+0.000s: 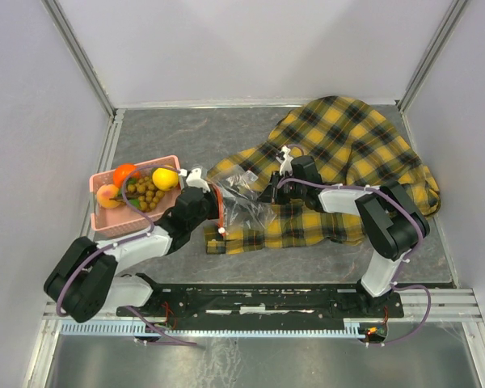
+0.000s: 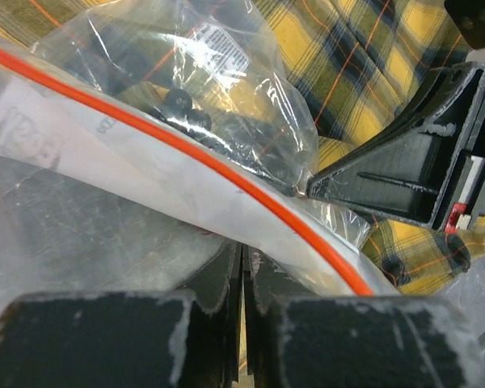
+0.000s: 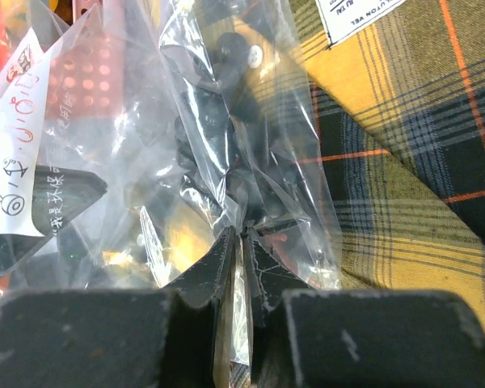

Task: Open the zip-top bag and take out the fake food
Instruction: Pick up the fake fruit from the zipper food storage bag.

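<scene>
The clear crinkly zip-top bag (image 1: 244,204) lies on the plaid cloth between my two grippers. Its orange zip strip (image 2: 186,153) runs diagonally across the left wrist view. My left gripper (image 2: 244,249) is shut, pinching the bag's film just below that strip. My right gripper (image 3: 244,233) is shut on a fold of the bag's far side, with plastic showing between its jaws. Dark berries (image 2: 178,101) of the fake food sit inside the bag. A yellow fruit (image 1: 165,178), an orange one (image 1: 126,173) and a grape bunch (image 1: 145,192) lie in the pink basket.
The pink basket (image 1: 113,220) stands left of the left gripper (image 1: 217,212). The yellow-black plaid cloth (image 1: 347,145) spreads over the right half of the grey table under the right gripper (image 1: 268,196). White walls with metal rails enclose the table.
</scene>
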`<state>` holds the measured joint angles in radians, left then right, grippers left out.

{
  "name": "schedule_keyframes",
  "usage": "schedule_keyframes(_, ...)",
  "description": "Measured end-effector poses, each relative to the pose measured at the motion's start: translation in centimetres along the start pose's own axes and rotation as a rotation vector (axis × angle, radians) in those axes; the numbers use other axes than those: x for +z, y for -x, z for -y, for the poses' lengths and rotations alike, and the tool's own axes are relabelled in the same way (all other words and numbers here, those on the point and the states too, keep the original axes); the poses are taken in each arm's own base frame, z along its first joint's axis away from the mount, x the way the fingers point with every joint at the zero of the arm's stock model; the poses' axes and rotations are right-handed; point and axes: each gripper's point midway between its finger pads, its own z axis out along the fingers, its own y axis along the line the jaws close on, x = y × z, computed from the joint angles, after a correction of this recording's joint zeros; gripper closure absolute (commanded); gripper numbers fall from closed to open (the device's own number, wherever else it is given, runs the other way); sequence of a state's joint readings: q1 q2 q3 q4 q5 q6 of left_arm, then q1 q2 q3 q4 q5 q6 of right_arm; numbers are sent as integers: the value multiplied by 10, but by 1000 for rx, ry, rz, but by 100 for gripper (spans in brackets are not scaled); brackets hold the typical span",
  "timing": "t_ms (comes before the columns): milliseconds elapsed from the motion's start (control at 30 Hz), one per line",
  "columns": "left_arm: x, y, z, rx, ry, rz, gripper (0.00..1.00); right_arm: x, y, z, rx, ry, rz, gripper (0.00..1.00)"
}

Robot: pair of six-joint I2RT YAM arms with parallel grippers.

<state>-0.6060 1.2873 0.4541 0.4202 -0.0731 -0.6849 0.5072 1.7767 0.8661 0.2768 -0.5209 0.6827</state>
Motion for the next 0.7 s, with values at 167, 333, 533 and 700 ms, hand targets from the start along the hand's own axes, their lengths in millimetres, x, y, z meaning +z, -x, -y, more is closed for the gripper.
schedule_keyframes(167,-12,-1,-2,30,3,-13,75,-1,-1,2,3,-1,2,84)
schedule_keyframes(333,-10,-17,4,19,-54,-74,63,-1,0,0,0,10,10,83)
schedule_keyframes(533,5,-42,11,-71,-118,-143,58,-1,0,-2,3,19,7,83)
schedule_keyframes(700,18,-61,7,-155,-115,-191,50,-1,-1,-3,9,30,10,84)
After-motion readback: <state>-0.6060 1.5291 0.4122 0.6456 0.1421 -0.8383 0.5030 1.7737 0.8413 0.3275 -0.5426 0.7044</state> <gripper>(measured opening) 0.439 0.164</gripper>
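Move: Inside the bag, the dark fake grapes lie about 6 cm to the right of the left hand, 2 cm ahead and some 7 cm below. The orange zip strip crosses close by its fingers, about 1 cm back, left and above; the yellow lemon in the basket is roughly 13 cm left and 6 cm ahead. From the right hand, pinching the bag's far side, the grapes are about 5 cm left, 2 cm ahead and 3 cm below. Easing back about 2 cm first, the left hand opens its shut fingers to nearly half, then dives down about 5 cm and some 4 cm to the right, under the zip strip and deeper into the bag towards the grapes. Its fingers swing roughly 10 degrees clockwise and dip a little. The right hand stays put, keeping its pinch on the bag. ##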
